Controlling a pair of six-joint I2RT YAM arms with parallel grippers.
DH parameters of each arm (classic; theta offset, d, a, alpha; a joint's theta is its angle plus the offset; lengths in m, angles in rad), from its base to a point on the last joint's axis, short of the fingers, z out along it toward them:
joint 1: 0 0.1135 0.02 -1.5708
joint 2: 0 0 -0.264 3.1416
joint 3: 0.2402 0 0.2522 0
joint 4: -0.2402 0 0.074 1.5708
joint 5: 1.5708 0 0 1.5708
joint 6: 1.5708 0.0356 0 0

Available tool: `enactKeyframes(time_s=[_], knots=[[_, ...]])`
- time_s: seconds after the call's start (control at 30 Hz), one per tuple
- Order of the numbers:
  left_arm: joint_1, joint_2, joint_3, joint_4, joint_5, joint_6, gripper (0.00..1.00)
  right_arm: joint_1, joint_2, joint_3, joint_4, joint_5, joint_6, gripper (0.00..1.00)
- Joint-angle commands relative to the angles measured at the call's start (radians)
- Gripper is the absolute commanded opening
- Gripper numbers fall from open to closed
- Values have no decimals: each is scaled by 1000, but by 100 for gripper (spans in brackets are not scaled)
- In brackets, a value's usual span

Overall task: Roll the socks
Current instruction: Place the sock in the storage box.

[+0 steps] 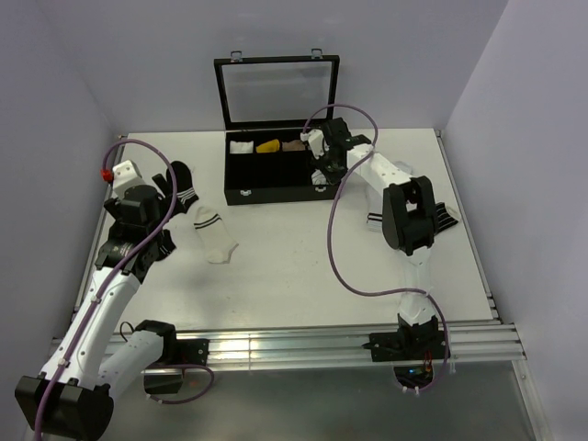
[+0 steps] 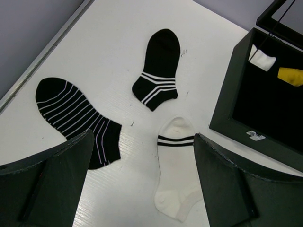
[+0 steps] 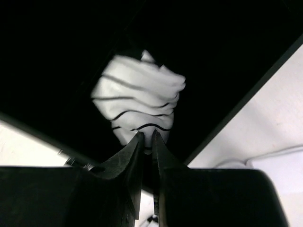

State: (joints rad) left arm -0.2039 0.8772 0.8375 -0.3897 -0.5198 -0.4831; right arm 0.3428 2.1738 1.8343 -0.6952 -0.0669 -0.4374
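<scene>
A rolled white sock with thin black lines [image 3: 139, 94] lies in a dark compartment of the black box [image 1: 276, 193]. My right gripper [image 3: 147, 135] reaches into the box's right end [image 1: 322, 170], its jaws shut on a fold at the bundle's near edge. A flat white ankle sock with two black bands near the toe [image 2: 177, 175] lies on the table left of the box [image 1: 214, 234]. My left gripper [image 2: 143, 135] hovers above it, wide open and holding nothing, with the sock next to its right finger [image 2: 222, 179].
The box's glass lid [image 1: 276, 92] stands upright at the back. Other compartments hold a white bundle [image 1: 241, 147], a yellow one [image 1: 268, 145] and a tan one [image 1: 294, 145]. Two black socks with white stripes [image 2: 158, 66] [image 2: 71, 113] lie at the left. More striped fabric [image 1: 446, 216] lies under the right arm.
</scene>
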Motion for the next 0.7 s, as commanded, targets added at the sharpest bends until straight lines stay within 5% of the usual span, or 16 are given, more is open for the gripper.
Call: enactKeyframes(time_s=[0.0,0.2,0.4,0.67], knots=[[6,-21,-2,29,14,8,91,-14,53,-6,-78,13,20,15],[4,-21,-3,28,14,11,91,-18,11,23,-73,-31,25,36],[4,-23,-2,26,14,9,91,-13,-83,53,-50,-88,43,47],[4,-24,-2,26,12,8,91,-14,-91,49,82,-45,140,42]])
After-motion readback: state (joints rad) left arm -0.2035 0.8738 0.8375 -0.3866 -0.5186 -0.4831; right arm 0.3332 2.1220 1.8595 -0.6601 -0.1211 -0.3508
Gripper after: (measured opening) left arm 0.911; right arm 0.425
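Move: The striped rolled sock already sits in the storage box's front right compartment, its middle about 2 cm ahead, 1 cm left and 1 cm below the right hand, whose nearly shut tips are at the sock's near end. The grey sock lies some 11 cm straight ahead of that hand, the brown one beside it, 7 cm farther left. The striped sock is roughly 19 cm ahead, 36 cm right and 18 cm below the left hand. After a last slight dip of half a centimetre forward and down, with its tips on the sock's near end, the right hand opens its fingers to a bit under half and rises about 4 cm off the sock, ending roughly 1 cm farther forward and left. It tips its left side up some 5 to 10 degrees on the way. ##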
